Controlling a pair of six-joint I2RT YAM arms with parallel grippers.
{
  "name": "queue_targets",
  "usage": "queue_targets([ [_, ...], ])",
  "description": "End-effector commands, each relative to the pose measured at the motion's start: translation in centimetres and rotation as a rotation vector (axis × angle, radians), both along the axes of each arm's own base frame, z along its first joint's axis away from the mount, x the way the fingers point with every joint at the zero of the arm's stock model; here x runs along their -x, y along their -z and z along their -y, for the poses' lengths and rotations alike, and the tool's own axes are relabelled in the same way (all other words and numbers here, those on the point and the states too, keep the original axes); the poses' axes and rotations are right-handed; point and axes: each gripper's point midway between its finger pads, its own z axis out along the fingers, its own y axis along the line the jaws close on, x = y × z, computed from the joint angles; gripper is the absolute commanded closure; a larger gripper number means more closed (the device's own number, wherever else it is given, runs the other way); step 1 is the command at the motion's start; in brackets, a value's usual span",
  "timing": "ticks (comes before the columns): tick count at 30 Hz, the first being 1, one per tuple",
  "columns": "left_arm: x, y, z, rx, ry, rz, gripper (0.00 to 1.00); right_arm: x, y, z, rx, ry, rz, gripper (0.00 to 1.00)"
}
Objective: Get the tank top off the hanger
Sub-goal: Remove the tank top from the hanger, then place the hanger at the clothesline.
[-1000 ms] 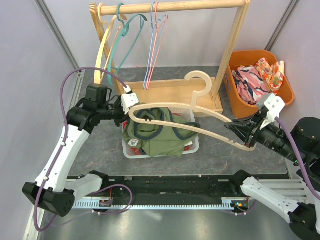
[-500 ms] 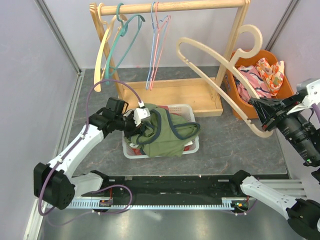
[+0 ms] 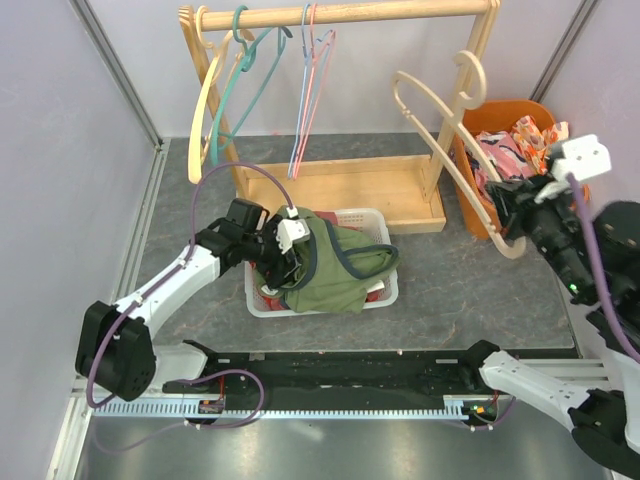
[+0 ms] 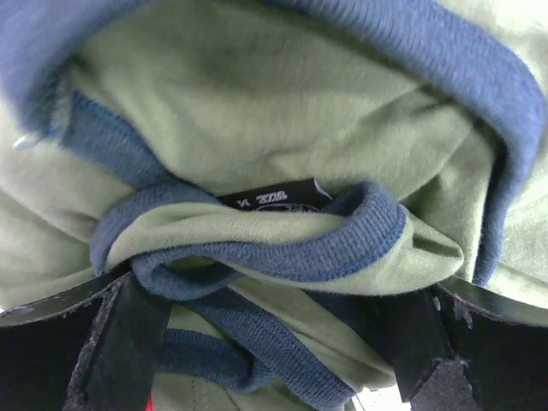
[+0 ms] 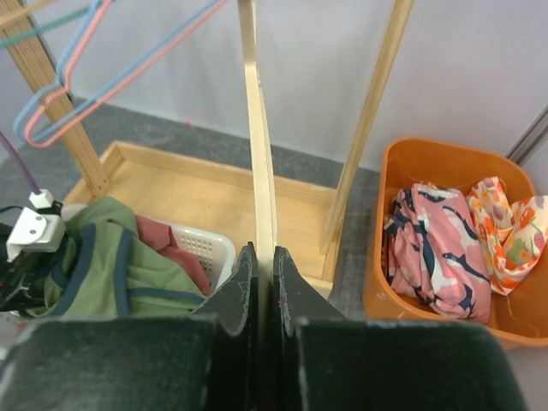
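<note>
The green tank top point(image 3: 335, 265) with navy trim lies bunched in the white basket point(image 3: 388, 288), free of the hanger. My left gripper point(image 3: 285, 258) rests on the heap at the basket's left side. In the left wrist view the left gripper point(image 4: 274, 342) is open, its fingers point(image 4: 120, 342) wide apart with folds of the tank top point(image 4: 257, 111) between them. The bare wooden hanger point(image 3: 440, 110) stands raised beside the rack's right post. My right gripper point(image 3: 503, 215) is shut on its lower arm; the right wrist view shows the right gripper point(image 5: 265, 257) pinching the thin hanger point(image 5: 257, 128) edge-on.
A wooden clothes rack point(image 3: 350, 12) stands at the back with a wooden, a teal point(image 3: 250, 70) and pink and blue wire hangers point(image 3: 310, 80) on its bar. An orange bin point(image 3: 500, 108) of patterned clothes sits at the right. A red garment point(image 5: 167, 240) lies under the tank top.
The right arm swung the bare hanger up and right, toward the rack's right post. The left gripper sank into the basket with the tank top and opened.
</note>
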Motion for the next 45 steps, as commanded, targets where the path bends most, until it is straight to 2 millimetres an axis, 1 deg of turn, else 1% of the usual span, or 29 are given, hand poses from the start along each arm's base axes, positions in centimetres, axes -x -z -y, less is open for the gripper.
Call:
queue_targets([
  [1,-1.0,-2.1,-0.8,-0.017,-0.043,0.113,0.0,-3.2,-0.2,-1.4,0.016,0.037,0.004,1.0],
  [2,-0.8,-2.8,-0.9,-0.014,-0.043,0.12,0.0,-4.0,-0.5,-1.7,0.023,0.047,0.01,1.0],
  [3,-0.6,-4.8,-1.0,0.001,-0.049,0.142,0.0,-4.1,-1.2,-1.7,0.014,0.053,0.027,1.0],
  [4,-0.5,-5.7,-1.0,0.008,-0.056,0.151,0.0,-4.5,-1.7,-1.8,0.009,0.058,0.036,1.0],
  [5,-0.6,-6.7,-1.3,0.009,-0.072,0.168,0.0,-5.2,-2.0,-2.5,0.005,0.051,0.042,1.0],
  [6,-0.8,-8.5,-1.2,0.024,-0.079,0.199,0.0,-5.5,-2.5,-2.8,-0.005,0.045,0.052,1.0],
  [7,-0.2,-9.3,-1.6,0.022,-0.084,0.204,0.0,-5.8,-2.7,-3.2,-0.009,0.04,0.055,1.0],
  [8,-0.1,-10.0,-1.8,0.026,-0.089,0.216,0.0,-6.6,-2.8,-3.8,-0.006,0.035,0.051,1.0],
  [9,-0.1,-11.3,-1.8,0.04,-0.102,0.231,0.0,-7.1,-2.7,-4.4,-0.001,0.026,0.044,1.0],
  [11,0.7,-12.3,-2.2,0.049,-0.113,0.224,0.0,-8.4,-2.7,-5.3,0.006,0.026,0.04,1.0],
  [12,0.9,-13.6,-2.1,0.064,-0.112,0.241,0.0,-8.8,-2.6,-5.5,0.012,0.026,0.041,1.0],
  [13,1.5,-14.0,-2.3,0.067,-0.106,0.231,0.0,-9.2,-2.7,-5.7,0.014,0.032,0.045,1.0],
  [14,1.7,-15.3,-2.2,0.082,-0.101,0.253,0.0,-10.0,-2.9,-6.1,0.013,0.037,0.052,1.0],
  [15,2.0,-15.9,-2.2,0.09,-0.094,0.258,0.0,-10.3,-3.0,-6.1,0.017,0.046,0.059,1.0],
  [16,2.7,-16.3,-2.3,0.099,-0.081,0.249,0.0,-11.0,-3.2,-6.6,0.014,0.046,0.067,1.0],
  [17,3.1,-17.3,-2.2,0.114,-0.072,0.265,0.01,-11.3,-3.3,-6.8,0.015,0.048,0.068,1.0],
  [19,4.1,-18.4,-2.3,0.129,-0.059,0.259,0.01,-12.4,-3.3,-7.3,0.025,0.057,0.067,1.0],
  [21,4.7,-19.0,-2.5,0.13,-0.047,0.253,0.05,-12.9,-3.4,-7.3,0.03,0.077,0.074,1.0],
  [22,5.0,-20.0,-2.5,0.138,-0.039,0.269,0.06,-13.5,-3.5,-7.6,0.027,0.083,0.081,1.0],
  [23,5.7,-19.9,-2.8,0.124,-0.02,0.265,0.06,-13.8,-3.6,-7.6,0.025,0.089,0.086,1.0],
  [26,6.9,-21.1,-3.3,0.128,0.017,0.317,0.05,-15.0,-3.5,-7.8,0.017,0.119,0.097,1.0],
  [29,7.1,-22.2,-3.4,0.143,0.009,0.343,0.02,-16.4,-3.0,-8.1,0.015,0.139,0.085,1.0],
  [33,6.6,-22.4,-3.6,0.137,-0.013,0.356,0.0,-18.5,-2.3,-8.5,-0.012,0.137,0.072,1.0],
  [34,6.4,-22.3,-3.7,0.131,-0.022,0.354,0.0,-19.1,-2.1,-7.9,-0.02,0.149,0.068,1.0],
  [36,5.9,-22.1,-3.8,0.119,-0.046,0.35,0.0,-20.1,-1.5,-8.3,-0.04,0.125,0.049,1.0],
  [37,5.7,-21.9,-3.9,0.115,-0.054,0.348,0.01,-20.5,-1.2,-7.8,-0.038,0.129,0.045,1.0],
  [40,5.2,-21.9,-4.2,0.108,-0.081,0.359,0.0,-21.2,-0.1,-8.4,-0.067,0.104,0.012,1.0],
  [44,4.6,-22.4,-4.3,0.116,-0.112,0.377,0.0,-21.1,1.2,-9.1,-0.078,0.069,-0.011,1.0],
  [45,4.5,-22.5,-4.3,0.119,-0.117,0.381,0.0,-21.1,2.0,-9.6,-0.083,0.049,-0.03,1.0],
])
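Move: The right gripper holds the bare wooden hanger by its near arm; the free stretch of rail for its hook lies about 35 cm ahead, 11 cm to the left and 11 cm above. The pink and blue hangers hang some 34 cm ahead, 26 cm left, level in height; the orange bin stands about 35 cm ahead, 17 cm right, far below. From the left gripper, the green tank top's middle is some 8 cm right, 1 cm ahead and 3 cm below. Carry the wooden hanger with the right gripper still shut on it, about 22 cm forward and 8 cm left at nearly even height, bringing the hook to the rail right of the pink and blue hangers; ease down a couple of centimetres and turn slightly clockwise at the end. Meanwhile lift the left gripper, fingers already wide open, some 21 cm up off the tank top and slightly back, its fingers tipping upward. ##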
